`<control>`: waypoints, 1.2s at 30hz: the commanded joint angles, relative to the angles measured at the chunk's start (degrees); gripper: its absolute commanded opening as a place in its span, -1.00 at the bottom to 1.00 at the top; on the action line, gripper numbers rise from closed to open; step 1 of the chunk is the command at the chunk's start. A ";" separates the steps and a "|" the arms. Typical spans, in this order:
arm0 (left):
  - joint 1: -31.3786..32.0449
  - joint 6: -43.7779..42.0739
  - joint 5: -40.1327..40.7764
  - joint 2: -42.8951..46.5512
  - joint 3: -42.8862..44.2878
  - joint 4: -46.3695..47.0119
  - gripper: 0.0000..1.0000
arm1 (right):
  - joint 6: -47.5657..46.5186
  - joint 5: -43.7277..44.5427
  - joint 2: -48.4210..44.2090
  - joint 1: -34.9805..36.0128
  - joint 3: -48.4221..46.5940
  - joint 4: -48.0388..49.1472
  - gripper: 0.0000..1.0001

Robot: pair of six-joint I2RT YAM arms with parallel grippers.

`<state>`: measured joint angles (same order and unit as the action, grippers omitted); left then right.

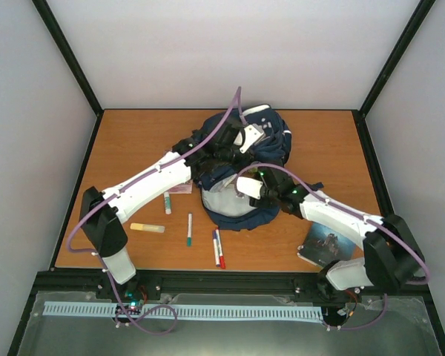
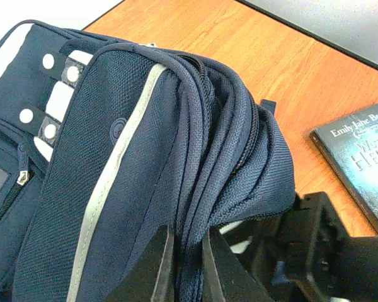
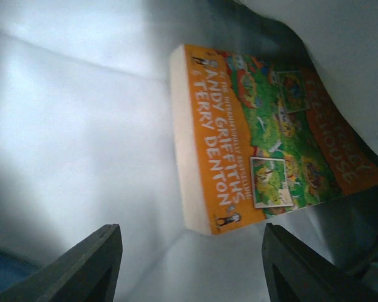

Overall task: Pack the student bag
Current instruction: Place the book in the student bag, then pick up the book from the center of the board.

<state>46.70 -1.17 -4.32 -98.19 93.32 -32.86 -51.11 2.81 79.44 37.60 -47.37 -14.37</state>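
The student bag [image 1: 273, 139], a navy backpack, lies at the back middle of the table with its mouth open toward me and pale lining [image 1: 224, 202] showing. My left gripper [image 1: 213, 163] is shut on the bag's navy opening edge [image 2: 195, 207], a fold of fabric pinched between its fingers [image 2: 157, 270]. My right gripper [image 1: 246, 187] reaches into the mouth and is open [image 3: 192, 267]. An orange paperback [image 3: 252, 145] lies on the lining just beyond its fingertips, apart from both fingers [image 3: 88, 264].
A dark book [image 1: 326, 245] lies on the table at the right, also seen beside the bag [image 2: 365, 163]. A yellow highlighter [image 1: 147, 228], a white marker [image 1: 167, 202], a green pen [image 1: 189, 230] and purple and red pens [image 1: 218, 249] lie front left of the bag.
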 commanded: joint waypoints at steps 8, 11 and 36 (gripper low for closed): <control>-0.29 1.27 -0.11 -2.88 2.36 2.07 -0.99 | 5.53 -13.33 -20.66 0.10 4.59 -24.36 0.39; -0.29 2.12 -0.06 -4.65 1.24 2.70 -0.99 | 7.04 -15.28 -26.41 0.09 4.45 -28.52 0.44; -0.12 13.42 -6.79 -6.45 -14.84 14.87 1.00 | 22.55 -9.22 -32.22 -11.15 -5.35 -30.34 0.77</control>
<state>46.96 8.34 -12.53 -111.98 81.80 -21.74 -33.54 -6.92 45.25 31.70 -48.51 -46.89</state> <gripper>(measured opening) 0.978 0.854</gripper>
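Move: The bag's front flap is already pinched and held up in the left hand; the open mouth it is to cover lies about 20 cm below that hand and 7 cm back, neither left nor right. The orange treehouse book is inside the bag, roughly 8 cm ahead of the empty right hand, 3 cm left and 8 cm below. From the right hand, the mouth's lower lip is some 11 cm back and 8 cm left, and the dark book 16 cm back and 22 cm right, both around 10 cm lower. The bag's flap is carried down over the mouth by the left hand, which sinks about 17 cm almost straight, tipping some 20 degrees further downward, then spreads its fingers wide and lets go of the cloth. Meanwhile the right hand backs out of the bag, away from the orange book, about 13 cm back while climbing and drifting right, its fingers opening wider; at the end it eases forward again by a few centimetres. ##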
